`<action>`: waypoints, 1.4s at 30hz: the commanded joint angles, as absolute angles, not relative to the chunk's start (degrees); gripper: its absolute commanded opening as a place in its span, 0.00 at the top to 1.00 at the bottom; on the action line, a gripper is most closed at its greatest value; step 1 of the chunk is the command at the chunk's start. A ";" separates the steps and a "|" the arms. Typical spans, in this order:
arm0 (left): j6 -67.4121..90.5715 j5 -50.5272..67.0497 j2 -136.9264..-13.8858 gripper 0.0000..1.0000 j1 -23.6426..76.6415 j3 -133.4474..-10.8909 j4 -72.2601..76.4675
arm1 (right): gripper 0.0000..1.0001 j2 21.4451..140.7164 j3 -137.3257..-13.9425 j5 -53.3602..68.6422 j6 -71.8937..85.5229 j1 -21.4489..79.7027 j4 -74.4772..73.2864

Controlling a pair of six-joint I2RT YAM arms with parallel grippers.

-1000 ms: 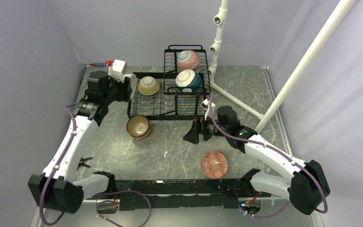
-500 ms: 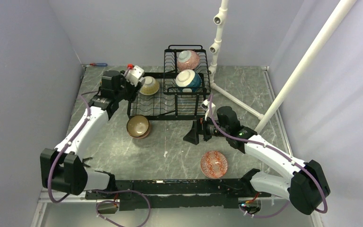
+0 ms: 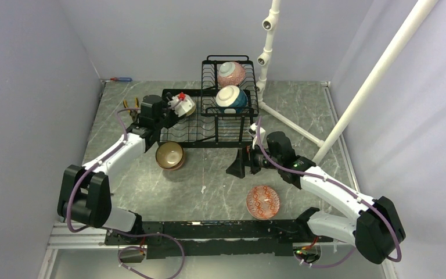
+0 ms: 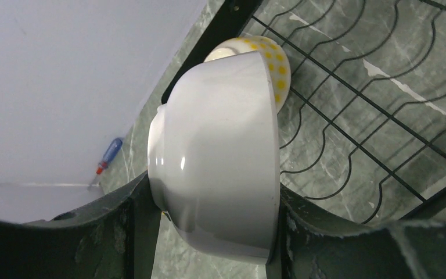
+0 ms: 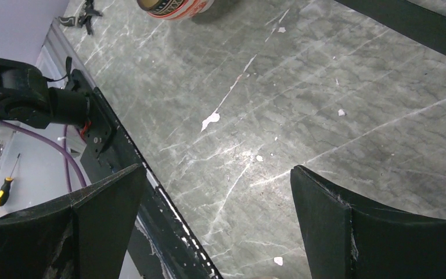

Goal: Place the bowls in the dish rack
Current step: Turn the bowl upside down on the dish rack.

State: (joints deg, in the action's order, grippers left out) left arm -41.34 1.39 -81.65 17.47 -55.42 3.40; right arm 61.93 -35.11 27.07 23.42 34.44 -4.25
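My left gripper (image 4: pixel 213 187) is shut on a white bowl (image 4: pixel 220 145), held on edge between both fingers. It hangs over the left end of the black dish rack (image 3: pixel 197 132), right beside a cream-yellow dotted bowl (image 4: pixel 274 55) standing in the rack. A pink bowl (image 3: pixel 231 72) and a teal-and-white bowl (image 3: pixel 231 99) sit in the raised basket. A brown bowl (image 3: pixel 169 155) rests on the table in front of the rack. A red-patterned bowl (image 3: pixel 263 201) lies near the front. My right gripper (image 3: pixel 235 163) is open over the table, nothing between its fingers.
A white pipe stand (image 3: pixel 270 40) rises behind and to the right of the rack. A blue-and-red screwdriver (image 3: pixel 120 79) lies by the back wall. Orange-handled pliers (image 3: pixel 129 106) lie just left of my left wrist. The black base rail (image 3: pixel 209 232) runs along the near edge.
My left arm has swung right with the white bowl, from the rack's left side to over its left end beside the cream-yellow bowl. The right arm has stayed put.
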 commanded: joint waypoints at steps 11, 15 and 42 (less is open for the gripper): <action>-56.02 -7.01 -81.69 0.97 23.64 -45.35 19.48 | 0.00 60.74 -34.91 25.73 23.31 33.22 -3.48; -57.22 -8.61 -82.91 0.97 24.25 -45.30 20.91 | 0.00 60.86 -34.78 25.86 23.42 33.16 -3.40; -62.53 -21.29 -96.63 0.97 26.36 -52.73 18.61 | 0.00 62.48 -35.25 26.47 22.66 32.47 -3.85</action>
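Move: The left hand already holds the white bowl. Its free spot on the lower tier is about 13 cm below and 4 cm right. From this hand, the yellow bowl stands some 8 cm ahead, 1 cm left and 12 below; the blue bowl some 6 cm ahead, 15 right and 5 below; the brown bowl about 10 cm back, 5 left and 16 below. From the right hand, the spot is roughly 18 cm ahead, 15 left and 8 below. The left hand lowers the gripped white bowl about 8 cm towards the lower tier, rolling left-side-up some 30 degrees. ##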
